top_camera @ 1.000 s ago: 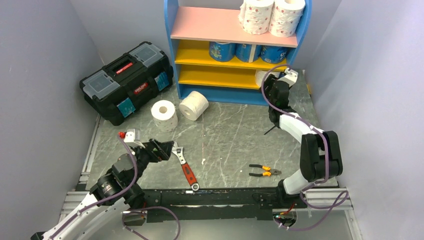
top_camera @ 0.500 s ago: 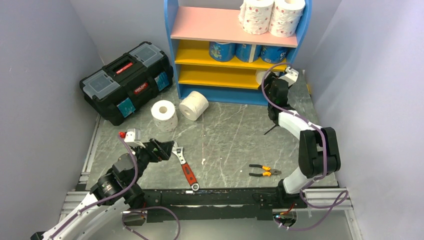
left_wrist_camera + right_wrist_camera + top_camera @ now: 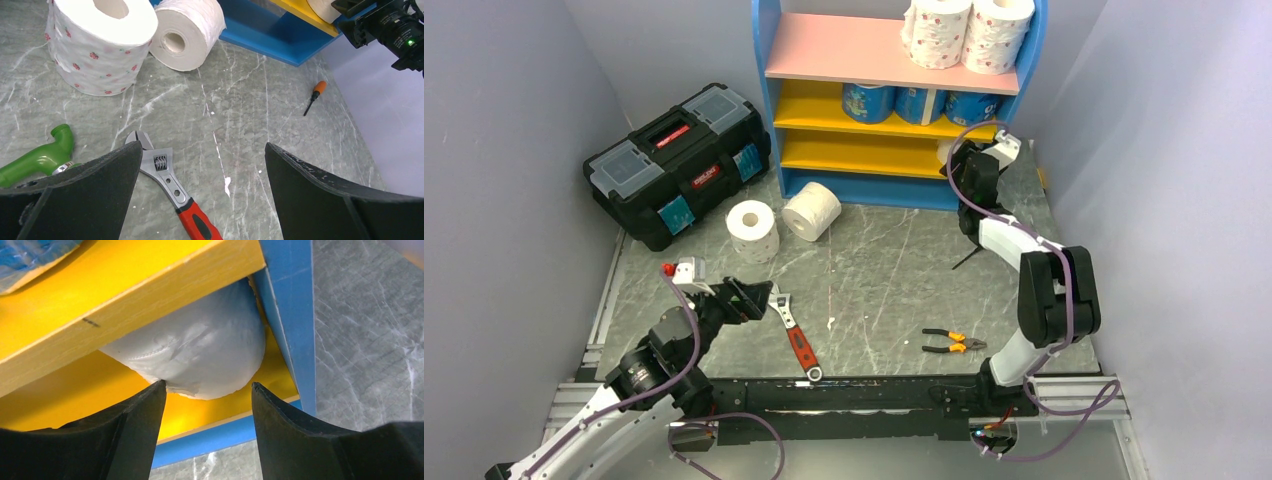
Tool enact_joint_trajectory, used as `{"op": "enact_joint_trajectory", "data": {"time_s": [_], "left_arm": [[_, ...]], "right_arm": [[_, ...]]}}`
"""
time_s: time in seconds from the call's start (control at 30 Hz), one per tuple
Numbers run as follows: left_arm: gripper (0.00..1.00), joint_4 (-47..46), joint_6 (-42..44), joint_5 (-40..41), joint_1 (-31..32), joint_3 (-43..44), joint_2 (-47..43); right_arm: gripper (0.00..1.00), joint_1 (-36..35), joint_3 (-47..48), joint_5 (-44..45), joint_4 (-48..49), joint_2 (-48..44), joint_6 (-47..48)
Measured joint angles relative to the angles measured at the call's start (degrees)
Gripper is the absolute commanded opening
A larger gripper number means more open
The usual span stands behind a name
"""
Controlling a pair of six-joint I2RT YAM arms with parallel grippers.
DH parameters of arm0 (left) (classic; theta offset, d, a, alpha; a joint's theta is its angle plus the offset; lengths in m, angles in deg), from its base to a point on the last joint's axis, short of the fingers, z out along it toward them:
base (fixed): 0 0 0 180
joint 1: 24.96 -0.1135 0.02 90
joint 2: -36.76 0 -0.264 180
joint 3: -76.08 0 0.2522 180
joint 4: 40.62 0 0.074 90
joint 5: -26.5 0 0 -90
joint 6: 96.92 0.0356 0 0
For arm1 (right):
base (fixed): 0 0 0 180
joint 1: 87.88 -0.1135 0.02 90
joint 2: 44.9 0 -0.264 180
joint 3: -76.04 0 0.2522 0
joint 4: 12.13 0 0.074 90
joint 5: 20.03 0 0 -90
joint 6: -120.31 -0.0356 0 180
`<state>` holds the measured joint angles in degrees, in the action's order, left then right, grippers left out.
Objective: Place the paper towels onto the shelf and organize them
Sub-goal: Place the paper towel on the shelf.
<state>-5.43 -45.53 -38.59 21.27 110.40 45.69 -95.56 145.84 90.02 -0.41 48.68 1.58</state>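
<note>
The shelf (image 3: 844, 50) stands at the back. Two pink-dotted paper towels (image 3: 939, 32) sit on its pink board and three blue-wrapped ones (image 3: 919, 103) on the upper yellow board. A plain white roll (image 3: 200, 355) lies on the lower yellow board against the blue right side. My right gripper (image 3: 207, 385) is open just in front of it, its left fingertip touching the roll and the right one apart. A dotted roll (image 3: 97, 45) stands on the floor with a plain one (image 3: 187, 32) lying beside it. My left gripper (image 3: 202, 147) hangs wide open and empty, well short of them.
A black toolbox (image 3: 679, 160) sits left of the shelf. A red-handled wrench (image 3: 165, 175) lies under my left gripper, with a green part (image 3: 42, 155) to its left. Pliers (image 3: 952, 343) and a small screwdriver (image 3: 314, 97) lie on the right of the marble floor.
The right wrist has shifted slightly toward the shelf and the elbow has drawn in. The left arm and the other rolls have not moved, but the roll on the lower yellow board has gone a little deeper in.
</note>
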Motion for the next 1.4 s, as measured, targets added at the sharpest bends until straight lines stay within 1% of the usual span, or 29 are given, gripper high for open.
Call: {"op": "enact_joint_trajectory", "data": {"time_s": [0.27, 0.6, 0.73, 0.87, 0.93, 0.97, 1.0, 1.03, 1.1, 1.2, 1.27, 1.33, 1.4], "left_arm": [[0.99, -1.18, 0.0, -0.02, 0.0, -0.09, 1.2], [0.99, -2.05, 0.0, -0.2, 0.0, -0.42, 1.81], [0.99, -1.97, -0.02, -0.26, 0.0, -0.42, 1.49], [0.99, -1.6, -0.31, -0.26, 0.0, -0.39, 0.28], [0.99, -0.52, -1.25, -0.22, 0.0, -0.35, 0.04], [0.99, 0.5, -1.64, -0.15, 0.0, -0.22, 0.04], [0.99, 1.38, -1.99, -0.07, 0.0, -0.09, 0.07], [0.99, 2.75, -2.62, 0.07, 0.0, 0.2, 0.07], [0.99, 5.03, -3.34, 0.57, 0.0, 0.92, 0.13], [0.99, 7.72, -4.61, 1.75, 0.0, 2.01, 0.26], [0.99, 9.33, -5.33, 2.86, 0.0, 2.75, 0.2], [0.99, 10.49, -5.99, 4.02, 0.0, 3.1, -0.07], [0.99, 11.56, -6.67, 5.05, 0.0, 3.1, -0.61]], "right_arm": [[0.67, 0.11, 0.92, 0.35, 0.33, 1.18, -0.07], [0.78, 0.24, 0.98, 0.28, -0.66, 0.46, -0.37], [0.79, -0.26, -0.39, -1.03, -6.49, -5.68, -1.77], [0.79, -2.29, -0.37, -2.64, -16.06, -16.09, -4.35], [0.8, -3.98, 1.05, -3.87, -21.66, -19.65, -5.51], [0.84, -5.07, 2.58, -4.52, -25.27, -20.92, -6.05], [0.95, -6.21, 4.35, -5.31, -28.85, -21.7, -6.58], [0.99, -7.41, 6.1, -5.88, -32.04, -22.08, -7.17], [1.0, -10.05, 8.59, -6.93, -37.35, -22.29, -8.04], [1.0, -13.92, 8.98, -10.32, -42.77, -22.34, -10.01], [1.0, -15.19, 6.32, -14.69, -43.89, -22.58, -12.85], [1.0, -14.78, 1.88, -18.23, -42.8, -23.37, -15.06], [0.99, -13.97, -6.95, -23.08, -39.26, -25.57, -18.01]]}}
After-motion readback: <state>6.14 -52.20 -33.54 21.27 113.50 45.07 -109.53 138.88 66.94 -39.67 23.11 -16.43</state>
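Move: The paper towel already sits at the right end of the lower yellow shelf, its middle about 5 cm ahead of the right hand, 2 cm left and roughly level. The shelf's right side panel is about 6 cm right and 2 cm ahead; a blue-wrapped roll is about 6 cm ahead, 1 cm left and 13 cm higher. The lying roll is some 35 cm left, 6 cm back and 12 cm lower. From the left hand, the shelved towel is about 35 cm ahead, 45 cm right, level. With its fingertips still on the near side of the shelved towel, the right hand eases forward half a centimetre, then spreads its fingers and comes free. It backs off about 16 cm in an arc, rising some 9 cm and sinking again while swinging 14 cm left towards the lying roll, wrist turning counter-clockwise and tipping down, fingers ending wide. Late on, the open left hand shifts 2 cm left, sinking slightly. ##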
